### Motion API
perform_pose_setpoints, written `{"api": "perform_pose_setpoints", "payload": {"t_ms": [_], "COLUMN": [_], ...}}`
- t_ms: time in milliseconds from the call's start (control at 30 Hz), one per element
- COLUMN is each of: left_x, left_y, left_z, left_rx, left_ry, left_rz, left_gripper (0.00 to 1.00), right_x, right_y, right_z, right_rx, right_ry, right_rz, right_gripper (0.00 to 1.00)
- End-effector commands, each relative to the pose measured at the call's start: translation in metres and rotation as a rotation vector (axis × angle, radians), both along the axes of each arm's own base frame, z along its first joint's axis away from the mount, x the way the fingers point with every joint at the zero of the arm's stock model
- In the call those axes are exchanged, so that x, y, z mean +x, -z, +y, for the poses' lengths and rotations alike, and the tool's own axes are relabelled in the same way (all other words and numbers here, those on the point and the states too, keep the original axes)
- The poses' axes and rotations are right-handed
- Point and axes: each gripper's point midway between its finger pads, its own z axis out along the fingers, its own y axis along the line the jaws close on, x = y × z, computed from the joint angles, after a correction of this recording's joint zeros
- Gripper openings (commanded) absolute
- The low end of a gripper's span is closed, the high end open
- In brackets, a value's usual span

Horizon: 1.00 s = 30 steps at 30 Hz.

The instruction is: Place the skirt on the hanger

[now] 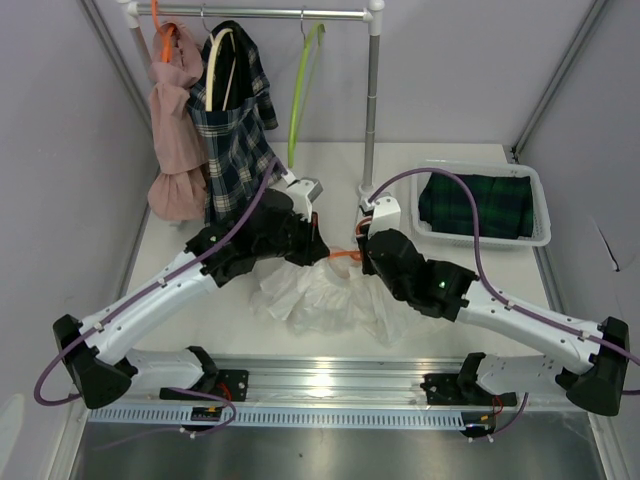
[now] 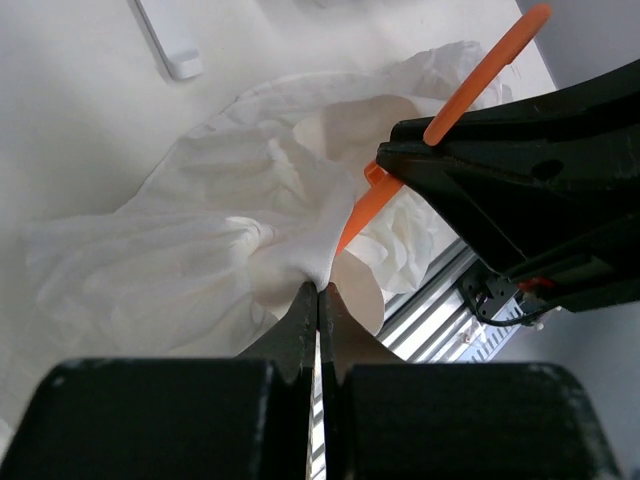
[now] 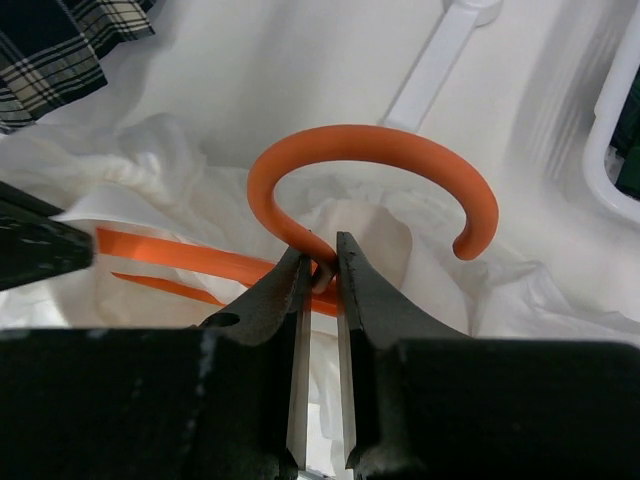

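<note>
A crumpled white skirt [image 1: 325, 295] is held up over the table between the two arms. An orange hanger [image 3: 370, 160] rests partly inside it, hook curving up over the cloth. My right gripper [image 3: 322, 262] is shut on the hanger's neck just below the hook. My left gripper [image 2: 318, 290] is shut on a pinched fold of the white skirt [image 2: 200, 240], its jaws pressed together. In the left wrist view an orange hanger arm [image 2: 470, 80] runs diagonally past the black right gripper body. From above, only a short piece of the orange hanger [image 1: 345, 254] shows between the gripper heads.
A clothes rail [image 1: 260, 12] at the back carries a pink garment [image 1: 175, 150], a plaid skirt [image 1: 235, 130] and an empty green hanger [image 1: 303, 85]. Its post [image 1: 372, 100] stands behind the grippers. A white basket [image 1: 540, 205] with dark plaid cloth sits at the right.
</note>
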Motion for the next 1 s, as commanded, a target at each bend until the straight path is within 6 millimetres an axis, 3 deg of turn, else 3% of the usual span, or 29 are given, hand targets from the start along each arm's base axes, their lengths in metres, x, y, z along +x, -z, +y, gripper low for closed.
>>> {"api": "perform_pose_setpoints", "payload": {"t_ms": [0, 200, 267, 367, 400, 500, 633, 800, 967], "left_x": [0.001, -0.001, 0.000, -0.004, -0.005, -0.013, -0.021, -0.033, -0.045], "left_y": [-0.026, -0.024, -0.025, -0.031, -0.037, -0.056, -0.082, -0.112, -0.118], "left_z": [-0.007, 0.002, 0.006, 0.011, 0.011, 0.014, 0.015, 0.017, 0.022], "left_rx": [-0.045, -0.016, -0.003, 0.008, -0.004, -0.029, -0.073, -0.126, -0.081], "left_ry": [0.008, -0.003, -0.009, 0.017, 0.030, 0.087, 0.145, 0.225, 0.318], "left_rz": [-0.060, -0.071, -0.082, -0.115, -0.134, -0.209, -0.304, -0.410, -0.466], "left_gripper": [0.00, 0.00, 0.02, 0.18, 0.33, 0.45, 0.51, 0.58, 0.61], "right_x": [0.003, -0.001, -0.007, -0.013, -0.015, -0.021, -0.027, -0.035, -0.038], "right_y": [-0.042, -0.038, -0.047, -0.069, -0.074, -0.081, -0.082, -0.098, -0.117], "right_z": [0.011, 0.024, 0.027, 0.023, 0.021, 0.018, 0.019, 0.010, -0.005], "right_rx": [0.078, 0.067, 0.086, 0.132, 0.138, 0.151, 0.161, 0.208, 0.257], "right_ry": [0.009, -0.010, -0.027, -0.047, -0.053, -0.081, -0.110, -0.149, -0.183], "right_rz": [-0.078, -0.064, -0.075, -0.093, -0.093, -0.090, -0.074, -0.081, -0.088], "right_gripper": [0.00, 0.00, 0.00, 0.00, 0.00, 0.00, 0.00, 0.00, 0.00]}}
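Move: The left hand is shut on the skirt's waist edge by the hanger's left arm. From it, the hanger's neck lies about 8 cm to the right, 1 cm ahead and level, and the skirt's white bulk hangs some 14 cm below, 2 cm back. The right hand already grips the hanger's neck; from it the rack foot is roughly 15 cm straight ahead and 22 cm down, the tray 19 cm ahead and 27 cm right, some 20 cm down. After barely shifting with the skirt's waist edge still pinched, the left hand opens its fingers to over half wide, lets go of the cloth and climbs about 10 cm off the skirt, drawing back and slightly left as its fingertips tip up some 20 degrees. The right hand keeps its grip at the hanger's neck, first easing a little left and then lifting the hanger about 6 cm while drawing it back, with a slight counter-clockwise turn. ##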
